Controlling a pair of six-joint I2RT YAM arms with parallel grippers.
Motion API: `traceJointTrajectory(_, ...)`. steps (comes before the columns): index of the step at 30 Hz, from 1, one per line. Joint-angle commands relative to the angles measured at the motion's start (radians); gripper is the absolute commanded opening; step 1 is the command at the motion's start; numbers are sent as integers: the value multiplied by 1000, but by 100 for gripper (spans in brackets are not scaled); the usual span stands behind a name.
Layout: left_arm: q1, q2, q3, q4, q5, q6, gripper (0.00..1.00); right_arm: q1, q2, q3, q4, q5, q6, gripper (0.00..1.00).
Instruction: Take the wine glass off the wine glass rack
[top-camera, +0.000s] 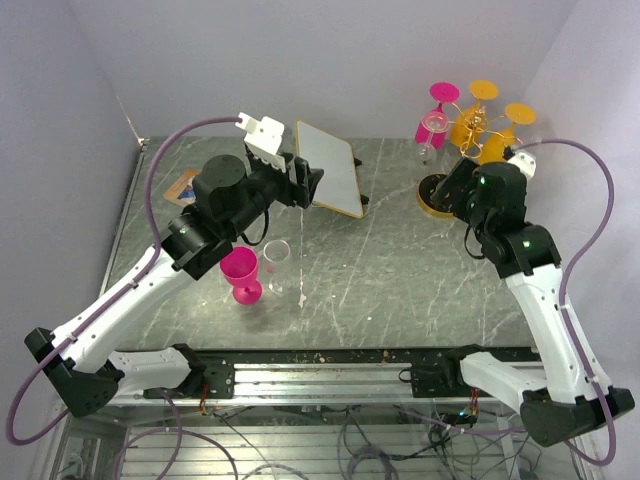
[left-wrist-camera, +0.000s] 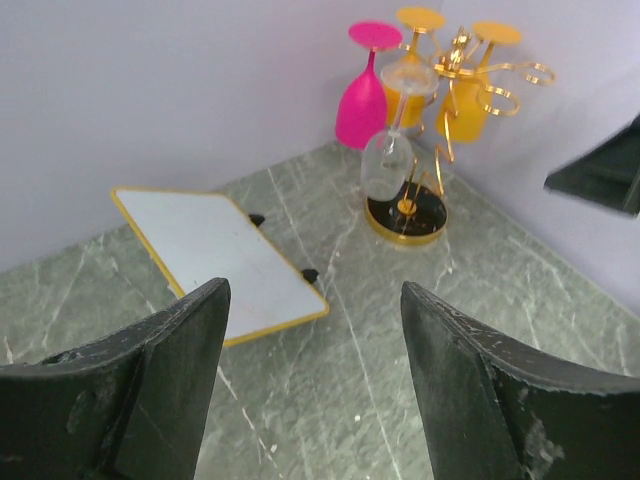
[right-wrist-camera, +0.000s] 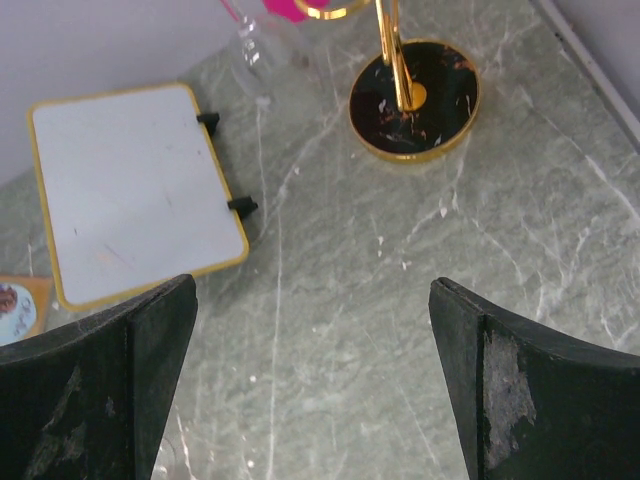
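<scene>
The wine glass rack (top-camera: 470, 128), gold wire on a round dark base (top-camera: 436, 197), stands at the back right. A pink wine glass (top-camera: 437, 108), a clear one (top-camera: 432, 135) and two orange ones (top-camera: 500, 105) hang upside down from it. In the left wrist view the rack (left-wrist-camera: 455, 65) is far ahead with its clear glass (left-wrist-camera: 388, 160) nearest. My left gripper (left-wrist-camera: 315, 300) is open and holds nothing, beside the whiteboard. My right gripper (right-wrist-camera: 312, 300) is open and holds nothing, just short of the rack's base (right-wrist-camera: 413, 100).
A gold-framed whiteboard (top-camera: 328, 168) lies at the back centre. An upright pink glass (top-camera: 241, 275) and an upright clear glass (top-camera: 277, 265) stand on the table under the left arm. A small printed card (top-camera: 183, 185) lies at the back left. Walls close the back and the sides.
</scene>
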Motion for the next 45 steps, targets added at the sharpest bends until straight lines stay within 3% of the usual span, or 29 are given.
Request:
traceJointTrajectory(1,6,-39,-76,141,14,4,79,-4,83,98,7,100,74,100)
traceJointTrajectory(7,15,-31,-123,174,27,21,78,-5,226,245,52,146,175,99)
traceJointTrajectory(16,15,-33,-146,187,-26,72,79,-38,435,402,168,74,272,97)
traceJointTrajectory(22,19,-32,-160,198,-55,94,79,-109,638,614,94,-39,159,84)
traceJointTrajectory(29,42,-31,-156,199,-29,83,79,-169,732,691,127,-192,-64,82)
traceJointTrajectory(45,56,1,-147,191,1,65,79,-231,815,745,128,-355,-82,63)
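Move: The clear wine glass hangs foot-up on the rack's left side, its middle about 24 cm ahead of the right hand, 2 cm left and 10 cm lower, its foot nearly at hand height. The rack's centre pole stands roughly 10 cm to the right of that glass, level with it in depth; the pink glass hangs some 8 cm beyond it and 2 cm to its right. From the left hand the clear glass is about 24 cm ahead, 31 cm right and 21 cm below. Forward, some 20 cm and mostly within the first second, the right hand reaches for the clear glass's foot, arching up about 5 cm and settling half of that back. It rolls and yaws clockwise around 10 degrees, then undoes most of this, while the fingers narrow from fully open to about two thirds, poised at the foot; contact can't be seen. The empty left hand sinks about 3 cm and eases slightly forward. ##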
